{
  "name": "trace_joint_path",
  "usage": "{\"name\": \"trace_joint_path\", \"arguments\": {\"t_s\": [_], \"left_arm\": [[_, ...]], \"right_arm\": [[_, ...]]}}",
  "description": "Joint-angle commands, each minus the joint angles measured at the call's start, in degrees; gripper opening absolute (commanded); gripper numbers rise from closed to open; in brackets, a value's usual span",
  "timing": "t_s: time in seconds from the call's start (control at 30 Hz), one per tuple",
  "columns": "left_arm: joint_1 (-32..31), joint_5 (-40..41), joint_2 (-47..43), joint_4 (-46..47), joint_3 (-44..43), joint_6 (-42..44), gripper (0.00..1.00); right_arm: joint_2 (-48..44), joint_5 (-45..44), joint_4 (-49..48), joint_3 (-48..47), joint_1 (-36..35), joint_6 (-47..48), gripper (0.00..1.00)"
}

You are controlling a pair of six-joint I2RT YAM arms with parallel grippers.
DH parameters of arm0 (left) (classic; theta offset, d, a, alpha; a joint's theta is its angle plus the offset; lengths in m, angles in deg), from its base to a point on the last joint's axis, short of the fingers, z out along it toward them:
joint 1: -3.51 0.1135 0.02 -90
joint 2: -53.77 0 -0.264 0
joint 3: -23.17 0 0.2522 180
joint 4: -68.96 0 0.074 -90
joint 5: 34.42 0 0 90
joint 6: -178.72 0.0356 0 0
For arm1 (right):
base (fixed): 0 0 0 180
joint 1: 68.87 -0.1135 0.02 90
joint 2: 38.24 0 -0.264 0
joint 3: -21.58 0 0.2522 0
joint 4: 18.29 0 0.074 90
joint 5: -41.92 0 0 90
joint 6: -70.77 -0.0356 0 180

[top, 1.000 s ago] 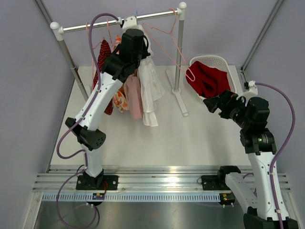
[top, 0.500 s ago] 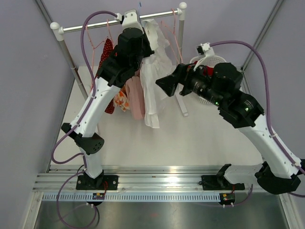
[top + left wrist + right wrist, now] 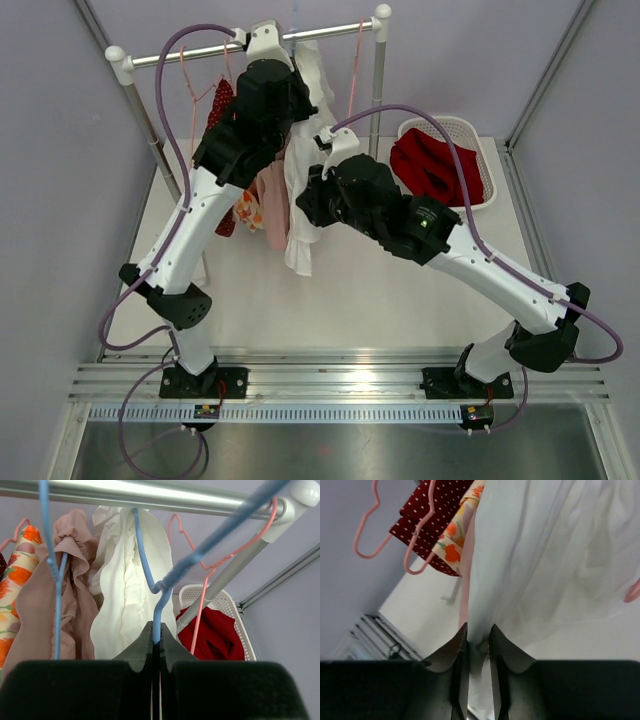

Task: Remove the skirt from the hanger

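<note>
The skirt [image 3: 298, 235] is white and ruffled and hangs from a blue hanger [image 3: 145, 565] below the rail [image 3: 200, 52]. My left gripper [image 3: 156, 630] is up by the rail, shut on the blue hanger's wire just under its twisted neck. In the left wrist view the skirt [image 3: 125, 600] drapes behind the hanger. My right gripper [image 3: 477, 630] has reached in from the right at mid-height, [image 3: 305, 205] in the top view. Its jaws are pinched on a fold of the skirt [image 3: 545, 555], and white cloth fills the narrow gap between the fingers.
A pink garment [image 3: 272, 205], a floral one [image 3: 248, 208] and a red dotted one [image 3: 222, 105] hang left of the skirt. Empty pink hangers [image 3: 367, 530] dangle nearby. The rack's right post [image 3: 376, 80] stands behind. A white basket [image 3: 470, 130] holds red cloth [image 3: 435, 165].
My right arm swung left from the basket to the skirt, and its jaws closed on the cloth. The left arm lifted slightly at the rail, still gripping the hanger.
</note>
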Motion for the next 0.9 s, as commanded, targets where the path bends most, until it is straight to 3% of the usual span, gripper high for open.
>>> {"name": "trace_joint_path", "arguments": {"t_s": [0.0,0.2,0.43,0.6,0.77,0.87], "left_arm": [[0.0,-1.0,-6.7,5.9,2.3,-1.0,0.0],[0.0,0.3,-7.8,6.5,4.5,-0.6,0.0],[0.5,5.9,-4.6,9.8,0.9,5.4,0.0],[3.8,6.0,-0.8,10.1,-3.6,6.2,0.0],[6.0,5.5,0.2,11.2,-5.2,6.1,0.0],[6.1,4.3,-0.9,10.3,-4.7,4.6,0.0]], "right_arm": [[-2.3,-6.5,-2.7,1.1,-0.2,0.5,0.0],[-5.1,-7.1,-2.9,5.6,-1.6,-0.5,0.0],[-14.1,-16.4,2.8,14.8,-12.5,-5.2,0.0],[-21.0,-23.7,10.6,20.1,-23.8,-15.5,0.0],[-22.3,-27.9,14.9,23.9,-28.3,-22.8,0.0],[-21.2,-28.7,13.8,24.2,-28.4,-21.7,0.0]]}}
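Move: The white skirt is already between the right hand's part-open fingers; its middle lies about 9 cm ahead, straight in line sideways and a couple of centimetres above them. The blue hanger's gripped part is some 16 cm ahead, 2 cm left and 10 cm up from the right hand, and the dusty pink skirt about 9 cm ahead, 6 cm left and 4 cm up. From the left hand, which holds that hanger, the white skirt's middle is roughly 7 cm back, 2 cm right and 8 cm down. The right fingers close the last of their gap, pinching the white skirt's hanging cloth, and after a near-pause the hand draws the cloth back about 10 cm and right some 7 cm, sinking a little and turning roughly 10 degrees clockwise, away from the hanger. The left hand keeps its shut grip on the blue hanger against the pull, giving back a couple of centimetres and then recovering most of that while it dips slightly. ##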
